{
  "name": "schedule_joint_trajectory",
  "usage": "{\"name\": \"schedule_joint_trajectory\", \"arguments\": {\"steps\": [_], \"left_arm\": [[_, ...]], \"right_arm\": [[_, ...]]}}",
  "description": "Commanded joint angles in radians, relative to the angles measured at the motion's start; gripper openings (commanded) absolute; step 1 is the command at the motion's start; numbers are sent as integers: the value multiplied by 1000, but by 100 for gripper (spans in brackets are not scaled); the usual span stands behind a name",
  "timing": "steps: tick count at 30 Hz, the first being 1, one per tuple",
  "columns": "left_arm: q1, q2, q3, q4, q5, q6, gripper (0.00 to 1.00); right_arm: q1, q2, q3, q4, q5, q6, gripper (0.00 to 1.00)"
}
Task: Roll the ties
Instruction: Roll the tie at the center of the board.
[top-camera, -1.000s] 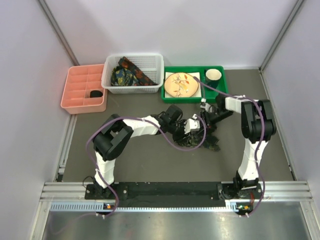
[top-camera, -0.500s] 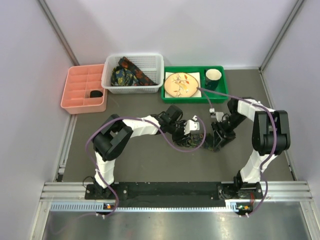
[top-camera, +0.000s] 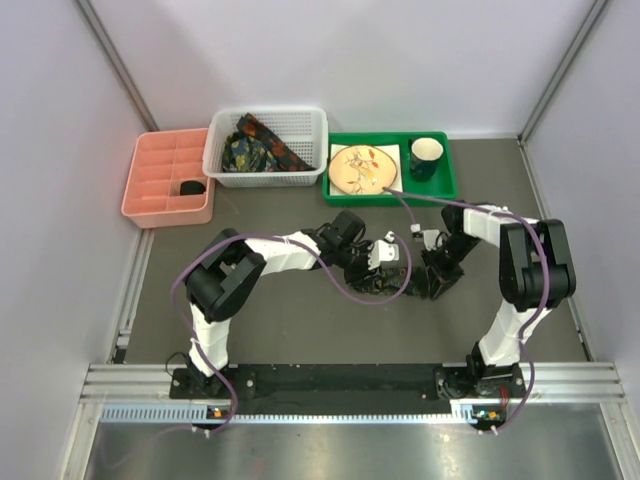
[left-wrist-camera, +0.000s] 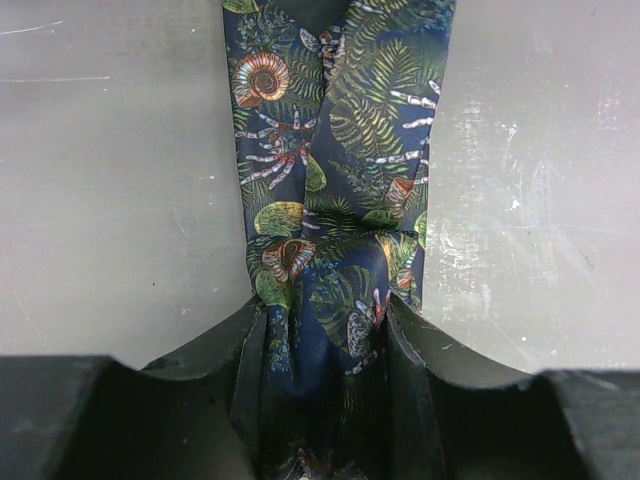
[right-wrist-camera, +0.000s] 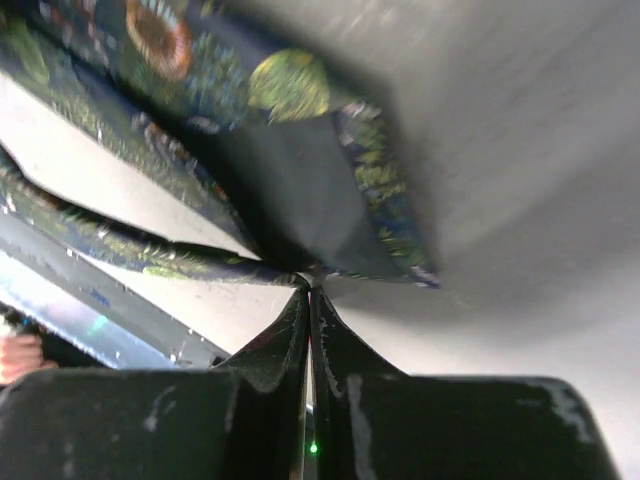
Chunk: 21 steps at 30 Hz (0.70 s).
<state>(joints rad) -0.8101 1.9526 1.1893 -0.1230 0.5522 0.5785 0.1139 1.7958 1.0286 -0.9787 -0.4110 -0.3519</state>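
Note:
One dark tie (top-camera: 404, 288) with a leaf and shell print lies bunched on the grey table between the two arms. In the left wrist view the tie (left-wrist-camera: 335, 150) runs away from the camera, and my left gripper (left-wrist-camera: 322, 322) is shut on its gathered near part. My left gripper (top-camera: 385, 263) sits at the tie's left side. At its right end my right gripper (top-camera: 432, 279) is low. In the right wrist view the jaws are pressed together, and my right gripper (right-wrist-camera: 309, 284) pinches a folded edge of the tie (right-wrist-camera: 285, 85).
A white basket (top-camera: 222, 132) at the back holds more ties (top-camera: 255, 148). A pink compartment tray (top-camera: 160, 160) to its left holds one dark roll (top-camera: 192, 187). A green tray (top-camera: 440, 185) at the back right carries a plate (top-camera: 365, 168) and a cup (top-camera: 426, 152).
My right gripper came from near the green tray down to the tie's right end, opened wider on the way and then shut on the fabric. The left arm has not moved.

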Motion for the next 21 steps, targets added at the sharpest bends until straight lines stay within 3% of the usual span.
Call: {"name": "schedule_joint_trajectory", "arguments": {"steps": [1,8,12,13,15,17,18,21], "left_arm": [[0,0,-40,-90,-46,12,15],[0,8,-36,-78,-49,12,15],[0,5,-37,-79,-66,7,16],[0,2,-39,-79,-75,4,16],[0,-1,-45,-73,-89,0,17],[-3,-1,-45,-72,-112,-2,18],[-6,-1,-45,-69,-120,0,19],[-11,5,-40,-67,-141,4,20]], "right_arm": [[-10,-59,63,100,37,43,0],[-31,-32,157,156,64,113,0],[-42,-13,206,68,69,80,4],[-54,-18,218,51,31,82,15],[-57,-39,264,9,-33,96,25],[-50,-38,301,-15,-214,154,34],[-39,-7,310,-41,-344,175,36],[10,63,306,-40,-519,272,40]]}}
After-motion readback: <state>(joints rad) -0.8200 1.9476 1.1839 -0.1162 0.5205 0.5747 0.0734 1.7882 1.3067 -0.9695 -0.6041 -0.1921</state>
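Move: The tie's loose end lies flat with its middle about 2 cm ahead and 3 cm left of the right hand, about a centimetre lower; the near corner seems to be between its shut tips already. The rolled part, squeezed in the left fingers, is some 15 cm to the right hand's left and 2 cm ahead. The green tray's middle stands about 28 cm ahead and 11 cm left of the right hand. From the left hand the loose end lies about 12 cm right, level fore and aft. The tie's near corner is drawn forward by the shut right fingers, which sweep about 8 cm forward across the loose end while rising slightly, tips swinging forward some 15 degrees. They then open partway and lift another 4 or 5 cm, veering left. The left hand stays put, still gripping the rolled part. ##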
